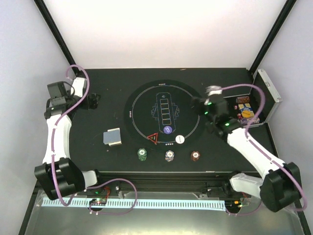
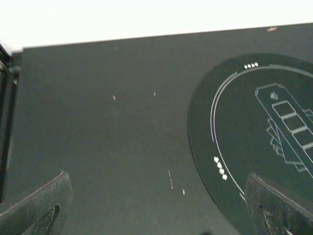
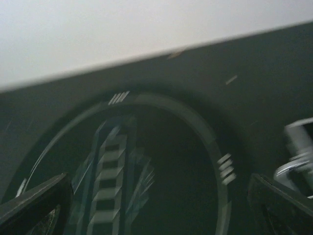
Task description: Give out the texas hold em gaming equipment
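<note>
A blue-grey deck of playing cards (image 1: pixel 112 137) lies on the table left of the round mat (image 1: pixel 146 105). On the mat's near part sit a red triangle marker (image 1: pixel 153 138), a blue chip (image 1: pixel 167 130) and a white round button (image 1: pixel 180 139). Green (image 1: pixel 142 154), white-striped (image 1: pixel 169 155) and maroon (image 1: pixel 195 155) chip stacks stand in a row in front of the mat. My left gripper (image 1: pixel 93 100) (image 2: pixel 156 215) hangs open and empty over bare table left of the mat (image 2: pixel 254 122). My right gripper (image 1: pixel 198 104) (image 3: pixel 156 215) is open and empty above the mat's right edge (image 3: pixel 215 147).
An open silver case (image 1: pixel 268 95) with more chips inside (image 1: pixel 246 111) stands at the table's right edge; its metal rim (image 3: pixel 301 147) shows in the blurred right wrist view. Black frame posts rise at both back corners.
</note>
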`<act>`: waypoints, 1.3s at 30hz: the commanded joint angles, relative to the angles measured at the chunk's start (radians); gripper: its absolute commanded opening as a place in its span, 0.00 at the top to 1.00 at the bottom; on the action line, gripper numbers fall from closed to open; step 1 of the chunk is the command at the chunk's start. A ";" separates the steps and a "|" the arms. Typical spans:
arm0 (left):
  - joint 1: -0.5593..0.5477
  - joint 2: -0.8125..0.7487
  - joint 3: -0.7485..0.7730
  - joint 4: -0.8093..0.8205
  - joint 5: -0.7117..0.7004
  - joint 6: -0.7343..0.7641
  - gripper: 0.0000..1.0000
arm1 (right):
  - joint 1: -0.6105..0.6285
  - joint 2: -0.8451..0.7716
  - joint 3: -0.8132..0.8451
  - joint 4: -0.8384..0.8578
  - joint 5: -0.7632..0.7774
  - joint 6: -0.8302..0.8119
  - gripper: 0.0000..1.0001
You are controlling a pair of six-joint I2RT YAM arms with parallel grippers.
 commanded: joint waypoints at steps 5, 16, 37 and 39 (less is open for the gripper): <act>0.033 -0.051 -0.013 -0.221 0.047 0.121 0.01 | 0.460 0.163 0.029 -0.221 0.005 0.057 0.07; 0.034 -0.045 -0.015 -0.242 0.047 0.122 0.01 | 0.642 0.464 0.168 -0.237 -0.129 0.092 0.25; 0.033 -0.026 0.033 -0.255 0.046 0.109 0.01 | 0.645 0.751 0.349 -0.335 -0.163 0.044 0.55; 0.033 -0.024 0.036 -0.261 0.048 0.107 0.01 | 0.645 0.773 0.381 -0.353 -0.138 0.033 0.58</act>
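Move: The red-edged ALL IN triangle lies on the mat about 26 cm left of the right hand, 12 cm back and some 23 cm below. Counted from the triangle, the blue button is roughly 7 cm to the right and 4 cm farther out, the white button 12 cm right and level with it, and the green chip stack 5 cm left and 8 cm nearer the bases. From the left hand the triangle is some 26 cm right, 12 cm back and 25 cm down. Swing the right gripper left about 25 cm while sinking some 21 cm and drawing back, over the mat to the ALL IN triangle, finishing almost straight down. Tip the fingers steeply downward, turn them counter-clockwise some 40 degrees, and narrow them to under half open close above the triangle. Ease the open left gripper back and down a few centimetres, then hold it there. ##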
